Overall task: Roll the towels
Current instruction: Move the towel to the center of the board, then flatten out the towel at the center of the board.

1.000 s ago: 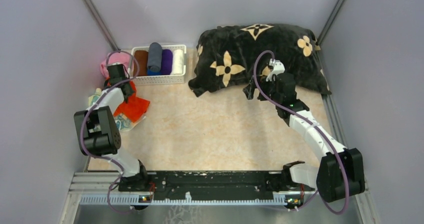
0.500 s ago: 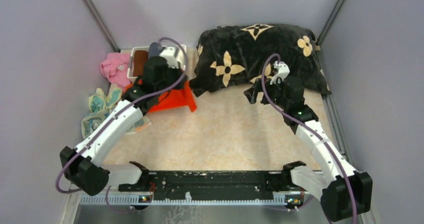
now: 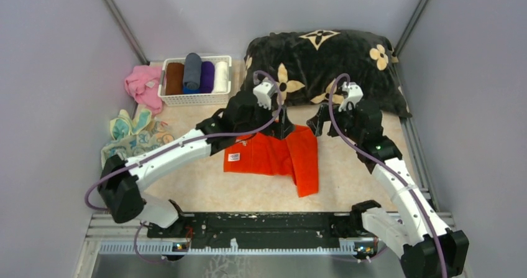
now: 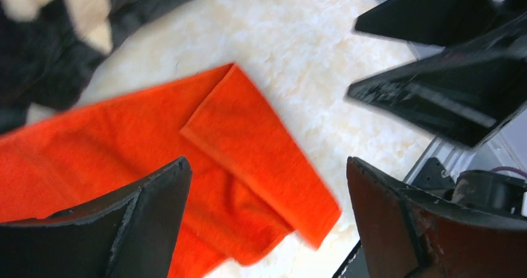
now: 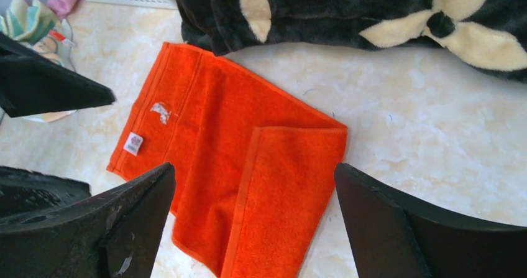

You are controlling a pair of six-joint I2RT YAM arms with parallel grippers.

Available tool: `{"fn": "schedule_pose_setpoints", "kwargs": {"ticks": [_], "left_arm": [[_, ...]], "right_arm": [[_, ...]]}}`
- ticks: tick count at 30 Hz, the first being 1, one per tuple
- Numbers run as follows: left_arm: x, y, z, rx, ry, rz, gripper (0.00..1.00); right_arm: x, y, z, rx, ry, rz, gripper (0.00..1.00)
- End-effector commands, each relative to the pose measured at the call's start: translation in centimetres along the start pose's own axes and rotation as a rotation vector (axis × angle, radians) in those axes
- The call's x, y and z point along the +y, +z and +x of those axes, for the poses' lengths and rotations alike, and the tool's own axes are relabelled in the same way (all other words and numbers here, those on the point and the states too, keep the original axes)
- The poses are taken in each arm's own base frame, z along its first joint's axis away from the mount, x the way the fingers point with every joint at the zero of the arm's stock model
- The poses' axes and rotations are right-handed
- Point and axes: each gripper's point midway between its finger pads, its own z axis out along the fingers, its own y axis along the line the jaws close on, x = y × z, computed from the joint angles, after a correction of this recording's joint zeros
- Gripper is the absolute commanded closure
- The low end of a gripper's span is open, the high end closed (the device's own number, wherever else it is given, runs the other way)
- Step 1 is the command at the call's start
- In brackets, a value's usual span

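Observation:
An orange-red towel (image 3: 270, 157) lies spread on the table in front of the cushion, its right part folded over into a strip (image 3: 304, 166). It also shows in both wrist views (image 4: 93, 147) (image 5: 236, 147), with a white label (image 5: 132, 143) near its left edge. My left gripper (image 3: 284, 127) (image 4: 267, 191) hangs open high above the towel's far edge, holding nothing. Beside it, my right gripper (image 3: 318, 117) (image 5: 255, 191) is open over the folded corner. A pale yellow and teal towel (image 3: 133, 135) lies crumpled at the left wall.
A big black cushion (image 3: 317, 66) with cream flowers fills the back right. A white basket (image 3: 196, 97) with rolled cloths stands at the back left, a pink cloth (image 3: 143, 85) beside it. Grey walls close in both sides.
My left arm has swung from the far left to the middle with the orange-red towel, then opened and let it drop flat on the table. The right gripper has shifted slightly.

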Motion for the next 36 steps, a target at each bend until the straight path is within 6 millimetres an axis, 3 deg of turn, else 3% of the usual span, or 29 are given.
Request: {"fn": "schedule_pose_setpoints", "kwargs": {"ticks": [1, 5, 9, 14, 18, 22, 31, 36], "left_arm": [[2.4, -3.9, -1.5, -0.191, -0.076, -0.107, 0.01], [7.5, -8.1, 1.8, -0.254, -0.136, -0.3, 0.01], [10.6, -10.7, 5.1, -0.215, -0.144, -0.41, 0.01], [15.0, -11.1, 10.8, -0.094, -0.221, -0.484, 0.03], [18.1, -11.2, 12.6, -0.096, -0.271, -0.501, 0.1], [19.0, -10.0, 11.9, -0.081, -0.251, -0.482, 0.2], [18.8, -4.0, 10.7, 0.085, -0.179, -0.383, 0.29], [19.5, -2.4, 14.1, 0.22, -0.214, -0.383, 0.31]], "right_arm": [[-0.2, -1.0, 0.2, 0.0, -0.044, 0.022, 0.01], [0.1, -0.5, 2.4, 0.067, -0.054, -0.003, 0.01], [0.7, 0.5, 5.4, 0.174, -0.076, 0.024, 0.01], [2.4, 2.1, 9.0, 0.283, -0.113, 0.062, 0.04], [3.2, 3.8, 10.6, 0.342, -0.141, 0.076, 0.12], [3.0, 6.3, 10.8, 0.383, -0.189, 0.119, 0.27], [3.1, 11.0, 12.7, 0.453, -0.21, 0.14, 0.59], [3.4, 12.4, 14.0, 0.486, -0.214, 0.137, 0.69]]}}
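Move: The orange-red towel lies spread below both hands. Its labelled left part is some 17 cm to the left hand's left, about 3 cm ahead and 22 cm below, with the white label about 5 cm nearer the base than that part. The white basket stands roughly 21 cm ahead and 30 cm left of the left hand. For the right hand, the folded flap's inner hem lies about level, 9 cm left and 20 cm down; the black pillow's middle is about 21 cm ahead, 2 cm right. Towards the hem of the towel's folded flap the right hand sinks about 17 cm and works 8 cm left, dipping back and returning forward, tilting steeply down as its fingers close to a third. The left hand sweeps left and down to the towel's labelled part, then eases back right and slightly forward, fingers narrowing but still wide, wrist turning counter-clockwise some 20 degrees and tipping down. ##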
